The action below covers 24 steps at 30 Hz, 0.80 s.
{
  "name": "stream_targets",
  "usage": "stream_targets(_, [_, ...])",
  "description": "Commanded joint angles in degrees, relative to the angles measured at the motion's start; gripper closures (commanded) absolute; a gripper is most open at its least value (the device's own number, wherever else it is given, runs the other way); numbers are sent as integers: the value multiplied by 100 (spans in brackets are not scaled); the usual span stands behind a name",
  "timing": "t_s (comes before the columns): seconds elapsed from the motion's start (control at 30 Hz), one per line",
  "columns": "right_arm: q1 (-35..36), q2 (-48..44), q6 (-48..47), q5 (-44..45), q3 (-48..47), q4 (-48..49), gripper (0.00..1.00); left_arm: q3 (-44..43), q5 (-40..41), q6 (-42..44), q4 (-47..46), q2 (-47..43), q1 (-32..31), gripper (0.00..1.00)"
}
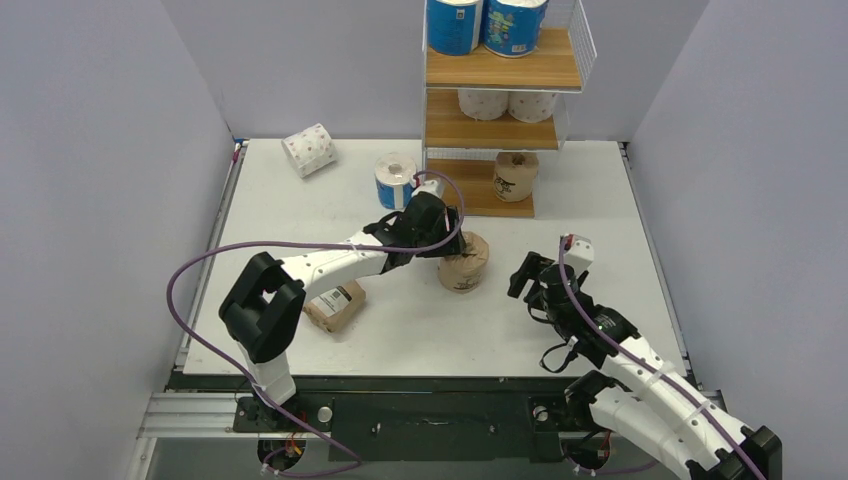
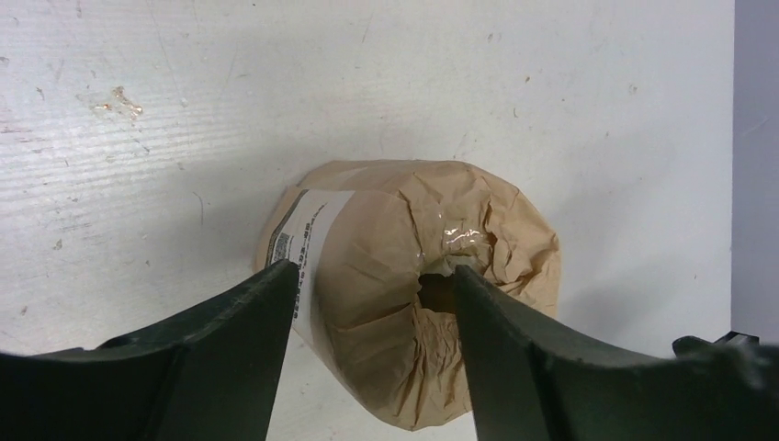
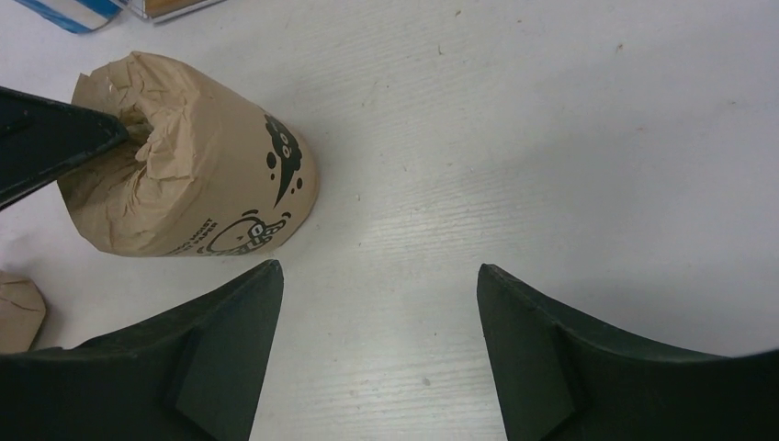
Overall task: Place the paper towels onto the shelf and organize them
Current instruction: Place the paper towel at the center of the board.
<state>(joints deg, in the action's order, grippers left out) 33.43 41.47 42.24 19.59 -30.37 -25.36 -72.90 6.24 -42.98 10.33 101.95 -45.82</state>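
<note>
A brown kraft paper towel roll (image 1: 463, 262) stands on end mid-table. My left gripper (image 1: 440, 228) is at its top. In the left wrist view this roll (image 2: 386, 248) sits between the fingers of the left gripper (image 2: 375, 266). One finger is at the core hole, the other beside the label. The jaws are open and loose around the roll's wall. My right gripper (image 1: 530, 275) hovers to the roll's right. In the right wrist view the right gripper (image 3: 378, 266) is open over bare table, with the roll (image 3: 202, 175) up left. The shelf (image 1: 502, 70) stands at the back.
The shelf holds two blue rolls (image 1: 455, 25) on top, two white rolls (image 1: 483, 102) in the middle and a kraft roll (image 1: 516, 175) at the bottom. On the table are a dotted white roll (image 1: 309, 150), a blue roll (image 1: 396, 180) and a lying kraft roll (image 1: 336, 305).
</note>
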Motion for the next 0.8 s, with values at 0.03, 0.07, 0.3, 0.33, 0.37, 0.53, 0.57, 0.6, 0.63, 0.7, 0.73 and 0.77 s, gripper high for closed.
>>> stream_targets(0.03, [-141,378,-4,-706,-303,314,26,-304,196,23,-22,-327,-20,29])
stream_targets(0.07, [-182,444,13,-845,-356,421,25,-330,234,37,119,-440,-11,26])
stream_targets(0.3, [-965,1281,316,-2269,-675,1190,25,412,1031,65,325,-1817,143,3])
stream_targets(0.33, [-985,1375,306,-2312,-815,1208,25,713,1030,32,276,-1998,267,3])
stream_targets(0.37, [-998,1542,287,-2333,-978,1198,25,864,989,12,254,-2345,324,4])
stream_targets(0.53, [-1052,1738,-16,-2312,-1419,881,26,2051,862,71,209,-3750,817,4])
stream_targets(0.57, [-1064,1731,-59,-2316,-1513,730,26,2245,864,148,284,-4132,875,4])
stream_targets(0.6, [-1077,1724,-131,-2328,-1550,662,26,2324,876,193,333,-4307,892,4])
stream_targets(0.63, [-1081,1710,-165,-2341,-1588,554,26,2450,922,262,443,-4599,918,4])
stream_targets(0.7, [-1089,1629,-245,-2422,-1564,510,26,2637,1001,314,580,-4970,931,4])
stream_targets(0.73, [-1081,1553,-280,-2497,-1540,521,26,2700,1021,320,609,-5082,942,4])
stream_targets(0.77, [-1078,1511,-279,-2527,-1495,556,26,2825,1025,318,643,-5274,961,4])
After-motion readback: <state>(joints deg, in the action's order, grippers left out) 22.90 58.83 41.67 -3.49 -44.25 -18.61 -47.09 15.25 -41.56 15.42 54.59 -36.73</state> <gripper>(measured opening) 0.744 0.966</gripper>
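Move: The kraft paper towel already stands on the board, its middle some 3 cm to the left hand's right, 1 cm back and 6 cm below, with that hand's loosened fingers still at its top. From the right hand it lies about 7 cm ahead, 13 cm left and 7 cm below. The blue roll is roughly 23 cm ahead and 12 cm left of the left hand; the lying kraft pack is 10 cm back and 25 cm left. The left fingers come free of the kraft towel's top, one of them from its core hole, spreading from half open to fully open as the hand first lifts, then sweeps away about 17 cm left, 11 cm up and finally somewhat back, its fingers tipping upward. The right hand, still open, closes in on the towel, about 5 cm forward and as much left, dipping slightly before it rises and rolling about 15 degrees. ##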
